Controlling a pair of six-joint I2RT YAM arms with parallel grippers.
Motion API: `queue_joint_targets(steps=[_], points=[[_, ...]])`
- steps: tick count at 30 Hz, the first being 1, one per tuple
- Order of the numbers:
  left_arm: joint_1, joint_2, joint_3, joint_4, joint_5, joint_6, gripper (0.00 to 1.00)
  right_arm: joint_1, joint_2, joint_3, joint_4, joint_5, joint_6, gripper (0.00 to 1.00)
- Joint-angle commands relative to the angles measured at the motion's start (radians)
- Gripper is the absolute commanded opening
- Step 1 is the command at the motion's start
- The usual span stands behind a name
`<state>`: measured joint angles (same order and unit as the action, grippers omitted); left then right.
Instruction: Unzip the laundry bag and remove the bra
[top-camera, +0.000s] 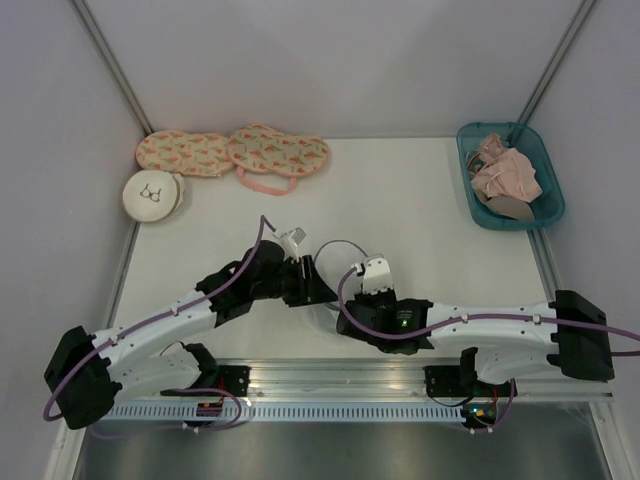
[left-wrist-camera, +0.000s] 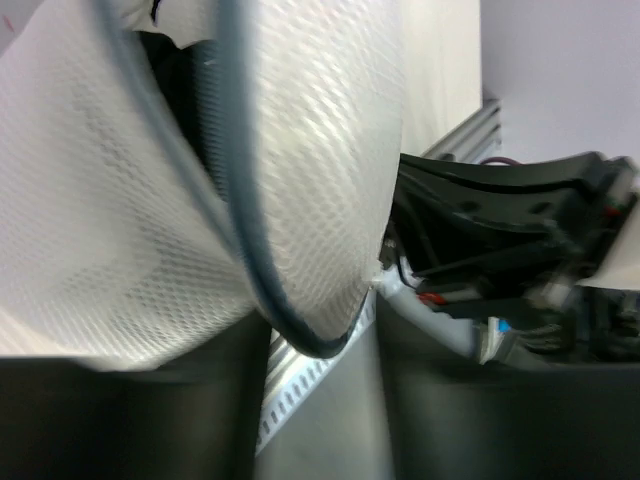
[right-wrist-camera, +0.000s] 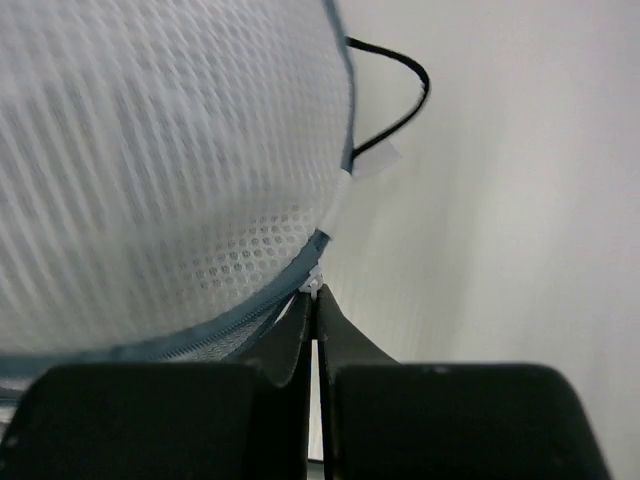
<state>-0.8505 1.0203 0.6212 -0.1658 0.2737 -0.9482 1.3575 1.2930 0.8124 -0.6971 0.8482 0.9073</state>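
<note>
The laundry bag (left-wrist-camera: 120, 200), white mesh with a dark zipper rim, fills the left wrist view and also the right wrist view (right-wrist-camera: 150, 150). In the top view it is almost hidden under both grippers at the table's near middle. My left gripper (left-wrist-camera: 325, 335) has its jaws a little apart with the bag's dark rim between them, and the mesh drapes over its left finger. My right gripper (right-wrist-camera: 315, 300) is shut on the small white zipper pull (right-wrist-camera: 316, 284) at the rim. From above, the left gripper (top-camera: 310, 283) and right gripper (top-camera: 340, 303) meet. The black bra is partly visible through the bag's opening.
Two pink patterned cases (top-camera: 235, 153) and a cream round pouch (top-camera: 153, 194) lie at the back left. A teal basket (top-camera: 475, 200) with pink and beige garments (top-camera: 505, 170) stands at the back right. A metal rail (top-camera: 330, 375) runs along the near edge.
</note>
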Motion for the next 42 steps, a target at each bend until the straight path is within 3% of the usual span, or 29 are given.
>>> queue_joint_targets(steps=[1,3,4,9,13,14,17,18,21,25,30,36,42], points=[[0.037,0.070,0.081,0.035,0.003,0.130,0.62,-0.011,-0.084,0.010,-0.064,0.127,0.038,0.00],[0.079,0.096,0.109,0.035,-0.036,0.150,0.95,-0.011,-0.099,0.008,-0.106,0.138,0.059,0.00],[0.088,0.121,0.117,0.046,-0.071,0.163,0.99,-0.011,-0.116,0.007,-0.117,0.140,0.077,0.01],[0.130,0.117,0.150,-0.020,-0.103,0.132,0.99,-0.011,-0.146,0.001,-0.160,0.138,0.120,0.01],[0.122,-0.075,0.083,-0.130,-0.171,0.030,1.00,-0.011,-0.158,-0.002,-0.130,0.075,0.069,0.01],[0.122,-0.192,0.062,-0.144,-0.171,-0.013,0.99,-0.008,-0.167,-0.010,-0.045,-0.008,0.021,0.01],[0.122,-0.339,-0.015,-0.185,-0.117,-0.088,1.00,-0.005,-0.227,-0.077,0.211,-0.211,-0.178,0.00],[0.122,-0.404,-0.047,-0.207,-0.091,-0.104,0.99,-0.006,-0.257,-0.111,0.266,-0.357,-0.205,0.00],[0.120,-0.468,-0.101,-0.250,0.068,-0.167,0.99,-0.005,-0.279,-0.127,0.382,-0.557,-0.263,0.00],[0.090,-0.538,-0.176,-0.250,0.124,-0.259,1.00,-0.005,-0.265,-0.137,0.511,-0.751,-0.295,0.00],[0.059,-0.549,-0.209,-0.238,0.127,-0.299,1.00,-0.005,-0.206,-0.153,0.660,-0.816,-0.301,0.00],[0.059,-0.500,-0.202,-0.158,0.068,-0.297,0.99,-0.005,-0.109,-0.125,0.686,-0.885,-0.309,0.01],[0.057,-0.323,-0.199,-0.028,0.100,-0.255,0.99,-0.006,-0.119,-0.130,0.671,-0.884,-0.324,0.00]])
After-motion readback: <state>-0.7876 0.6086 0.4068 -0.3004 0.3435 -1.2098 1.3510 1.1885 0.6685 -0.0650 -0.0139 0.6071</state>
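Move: The left fingers are parting on the blue zipped rim of the laundry bag, which still lies between their tips; the small zip pull is some 7 cm to this hand's right and about 1 cm farther out. The right fingers already hold that zip pull at their tips. From the right hand, the bag's mesh body has its middle about 5 cm to the left, 2 cm ahead and 3 cm below. Opening wide, the left hand slips some 6 cm forward off the rim, arcs up and left, then sweeps back about 12 cm and drops to its old height, ending by creeping forward and right. The right hand keeps its pinch on the zip pull, lifts and goes right 3 cm, then swings about 15 cm left and 12 cm back, turning counter-clockwise some 40 degrees while rolling. ##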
